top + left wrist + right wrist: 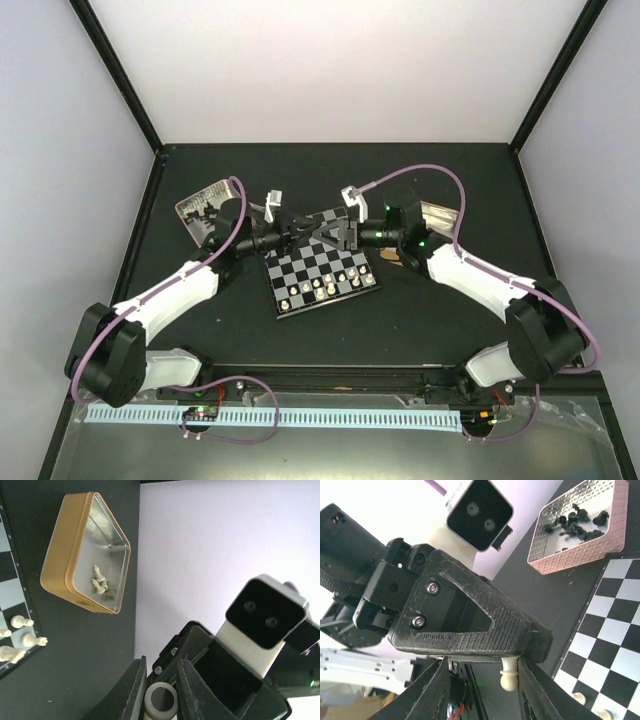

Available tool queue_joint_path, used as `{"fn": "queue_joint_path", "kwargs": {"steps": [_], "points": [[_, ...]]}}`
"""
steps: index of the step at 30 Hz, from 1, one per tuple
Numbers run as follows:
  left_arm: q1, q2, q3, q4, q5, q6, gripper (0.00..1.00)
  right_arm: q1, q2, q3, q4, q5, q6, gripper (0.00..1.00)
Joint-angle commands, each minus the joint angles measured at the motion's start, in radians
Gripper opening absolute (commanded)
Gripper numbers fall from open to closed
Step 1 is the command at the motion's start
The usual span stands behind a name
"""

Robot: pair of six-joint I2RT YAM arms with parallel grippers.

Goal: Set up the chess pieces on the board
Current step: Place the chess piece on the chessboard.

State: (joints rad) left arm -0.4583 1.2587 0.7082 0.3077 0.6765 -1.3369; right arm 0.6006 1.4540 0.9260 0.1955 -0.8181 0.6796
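Both grippers meet above the far edge of the board (pixel 300 268). My left gripper (pixel 298 232) (pixel 162 675) is shut on a cream-white chess piece (pixel 161 700), whose round base shows between its fingers. In the right wrist view the same white piece (pixel 508 677) hangs head-down under the left gripper's finger (pixel 470 615). My right gripper (pixel 338 232) (pixel 482 672) is open around it, one finger close beside the piece. A row of white pieces (pixel 320 288) stands on the board's near side.
A tan box (pixel 55 565) holding a few white pieces (pixel 100 580) lies beside the board (pixel 7 580). A pinkish tray (pixel 615 520) (pixel 205 205) holds several black pieces (pixel 575 522). Black frame posts and pale walls ring the table.
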Motion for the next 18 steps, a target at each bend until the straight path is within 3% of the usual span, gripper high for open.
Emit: {"fn": "queue_joint_path", "kwargs": {"steps": [1,5,9,14,18], "points": [[-0.001,0.002,0.0,0.104,0.028,-0.179,0.04,0.024,-0.033,-0.056,0.164,0.182,0.168,0.39],[-0.001,0.005,-0.008,0.132,0.007,-0.267,0.04,0.033,-0.04,-0.107,0.239,0.242,0.246,0.35],[-0.002,0.001,-0.028,0.18,-0.008,-0.34,0.04,0.034,-0.03,-0.112,0.261,0.25,0.271,0.24],[-0.001,-0.002,-0.036,0.189,-0.021,-0.372,0.03,0.044,-0.031,-0.1,0.265,0.265,0.281,0.09],[-0.001,-0.004,-0.043,0.188,-0.03,-0.379,0.03,0.052,-0.034,-0.1,0.268,0.261,0.304,0.04]]}}
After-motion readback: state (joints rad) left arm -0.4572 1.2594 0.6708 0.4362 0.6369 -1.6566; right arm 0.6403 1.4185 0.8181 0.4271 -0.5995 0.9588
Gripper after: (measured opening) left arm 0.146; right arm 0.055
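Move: The chess piece is already held in mid-air by the left fingers, right at that hand's point. From the open right fingers it lies about 1 cm ahead and 1 cm left, level with them. The chessboard's middle is roughly 5 cm back from the right hand, straight below by some 22 cm; the white pieces already set stand about 11 cm back and 1 cm right, also on the board. Right fingers close on the piece's free end, easing 2 cm forward; left keeps hold, tilting some 15 degrees. ##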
